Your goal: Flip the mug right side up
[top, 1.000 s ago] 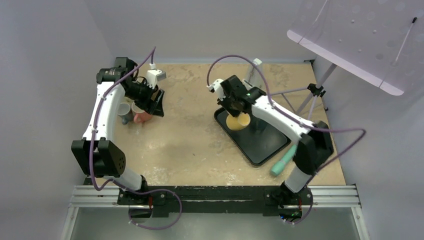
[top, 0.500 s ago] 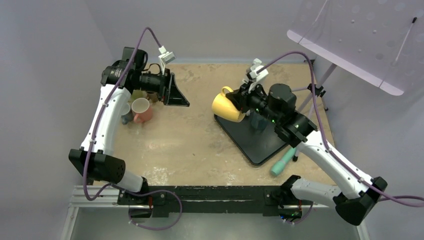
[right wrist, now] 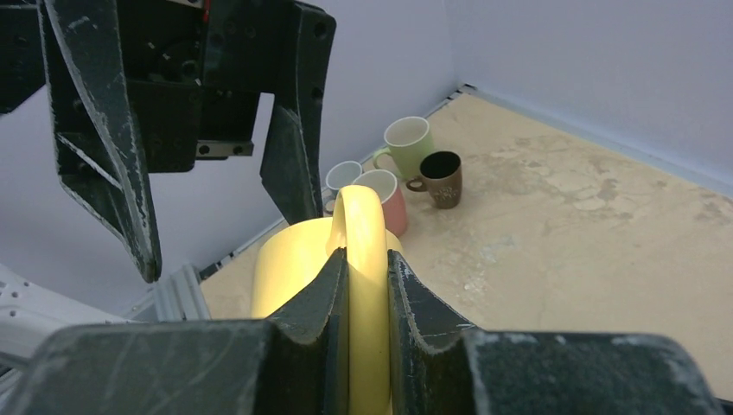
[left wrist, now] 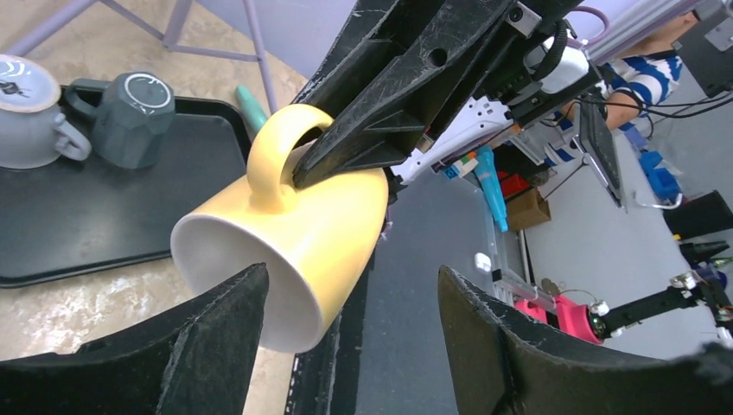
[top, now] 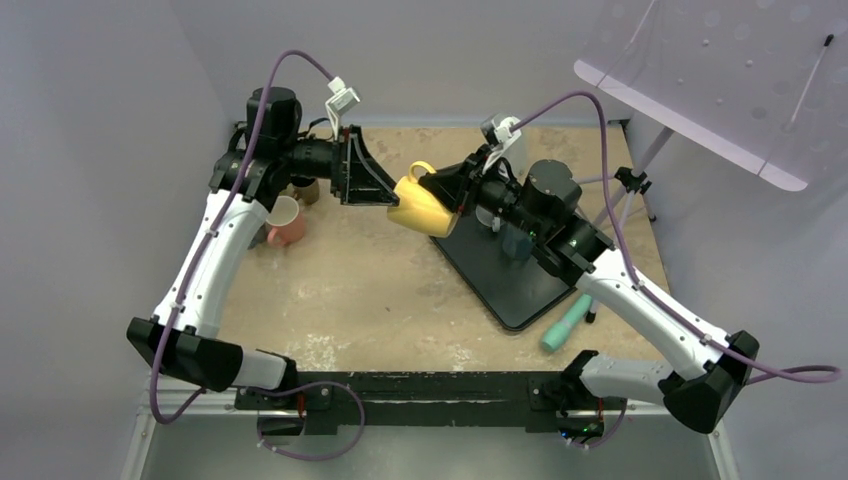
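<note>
The yellow mug [top: 422,207] hangs in the air over the table's middle, tipped on its side with its handle up. My right gripper [top: 447,186] is shut on that handle; in the right wrist view both fingers of the right gripper [right wrist: 367,270] press the yellow loop. The mug's white mouth [left wrist: 226,275] faces my left gripper [top: 387,196]. That left gripper [left wrist: 353,273] is open: one finger [left wrist: 216,337] stands in front of the mouth, the other [left wrist: 510,337] is apart from the mug's outer wall.
A black tray [top: 520,290] at centre right carries a grey mug [left wrist: 26,112] and a dark mug [left wrist: 134,117]. Pink [top: 285,222], green [right wrist: 409,141] and brown [right wrist: 442,177] mugs stand at the far left. A teal tool [top: 567,322] lies beside the tray.
My right arm has lifted the yellow mug off the tray and carried it left, tipping it sideways. My left arm has swung from the cups towards the mug's mouth.
</note>
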`<state>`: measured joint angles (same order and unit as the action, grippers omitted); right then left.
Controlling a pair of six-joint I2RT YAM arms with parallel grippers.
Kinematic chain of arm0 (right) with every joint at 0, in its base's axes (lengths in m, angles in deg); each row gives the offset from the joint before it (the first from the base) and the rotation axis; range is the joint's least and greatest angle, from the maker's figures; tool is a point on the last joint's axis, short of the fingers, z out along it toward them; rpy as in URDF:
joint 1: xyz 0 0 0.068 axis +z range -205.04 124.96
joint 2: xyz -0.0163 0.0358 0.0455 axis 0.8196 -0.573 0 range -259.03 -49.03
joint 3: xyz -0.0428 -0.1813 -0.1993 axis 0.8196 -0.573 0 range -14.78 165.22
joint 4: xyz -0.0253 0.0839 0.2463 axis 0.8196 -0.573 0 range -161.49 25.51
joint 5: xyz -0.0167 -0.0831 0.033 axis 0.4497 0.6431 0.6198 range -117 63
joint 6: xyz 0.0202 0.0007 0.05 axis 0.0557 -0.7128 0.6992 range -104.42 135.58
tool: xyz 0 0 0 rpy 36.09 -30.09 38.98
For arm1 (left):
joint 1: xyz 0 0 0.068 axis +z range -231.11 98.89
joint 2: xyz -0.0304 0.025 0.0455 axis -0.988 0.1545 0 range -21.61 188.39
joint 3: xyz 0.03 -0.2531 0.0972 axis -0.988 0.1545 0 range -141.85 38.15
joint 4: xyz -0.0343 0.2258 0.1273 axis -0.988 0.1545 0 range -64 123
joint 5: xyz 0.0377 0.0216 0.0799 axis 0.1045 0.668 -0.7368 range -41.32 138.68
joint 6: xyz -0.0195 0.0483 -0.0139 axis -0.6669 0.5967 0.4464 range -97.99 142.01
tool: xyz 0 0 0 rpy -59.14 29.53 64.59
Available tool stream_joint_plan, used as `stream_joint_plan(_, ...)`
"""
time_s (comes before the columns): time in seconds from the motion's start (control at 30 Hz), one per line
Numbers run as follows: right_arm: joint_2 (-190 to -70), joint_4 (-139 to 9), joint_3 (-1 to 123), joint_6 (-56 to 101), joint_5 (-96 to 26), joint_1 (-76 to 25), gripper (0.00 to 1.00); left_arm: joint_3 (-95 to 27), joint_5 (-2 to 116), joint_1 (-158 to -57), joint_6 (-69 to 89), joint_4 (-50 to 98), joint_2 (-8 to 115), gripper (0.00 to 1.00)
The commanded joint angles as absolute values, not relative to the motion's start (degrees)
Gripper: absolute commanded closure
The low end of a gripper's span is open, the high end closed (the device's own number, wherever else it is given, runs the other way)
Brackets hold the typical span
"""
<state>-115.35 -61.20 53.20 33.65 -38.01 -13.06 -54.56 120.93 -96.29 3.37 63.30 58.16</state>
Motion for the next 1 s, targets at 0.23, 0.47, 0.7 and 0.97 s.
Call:
stream_joint_plan(0.23,-116.2,-47.7,58.1,38.3,-40.7,-12.3,1.00,-51.0,123.4,-98.8,-2.8,56.4,57.5,0.35)
stream_joint_plan(0.47,-118.3,-46.4,57.5,39.0,-41.5,-12.3,1.00,-48.7,124.3,-100.1,-4.3,54.4,56.2,1.00)
stream_joint_plan(0.7,-121.3,-58.3,59.5,36.8,-40.2,-12.3,0.33,-59.8,102.1,-98.5,25.3,85.5,58.7,1.00)
stream_joint_plan(0.97,-119.1,-66.7,57.7,35.9,-33.6,-12.4,0.10,-57.0,71.5,-97.8,38.6,91.5,64.7,1.00)
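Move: The yellow mug, already held by its handle in the right hand, has its mouth towards the open left fingers. Its middle is about 6 cm to the left hand's right, 2 cm ahead and 3 cm below. On the table, some 33 cm below that hand, the pink mug stands 12 cm ahead and 24 cm left, the brown mug 21 cm ahead and 21 cm left. From the right hand, the yellow mug's middle lies 3 cm back, 1 cm left and 3 cm below. The yellow mug passes from hand to hand: the right hand eases it about 2 cm left and slightly up while the left hand backs some 2 cm, then shuts on the near wall of the rim, one finger inside. The right fingers then spread wide and free the handle. The left hand, keeping its pinch, swings down about 9 cm, also forward and left, fingertips tipping down some 30 degrees. ##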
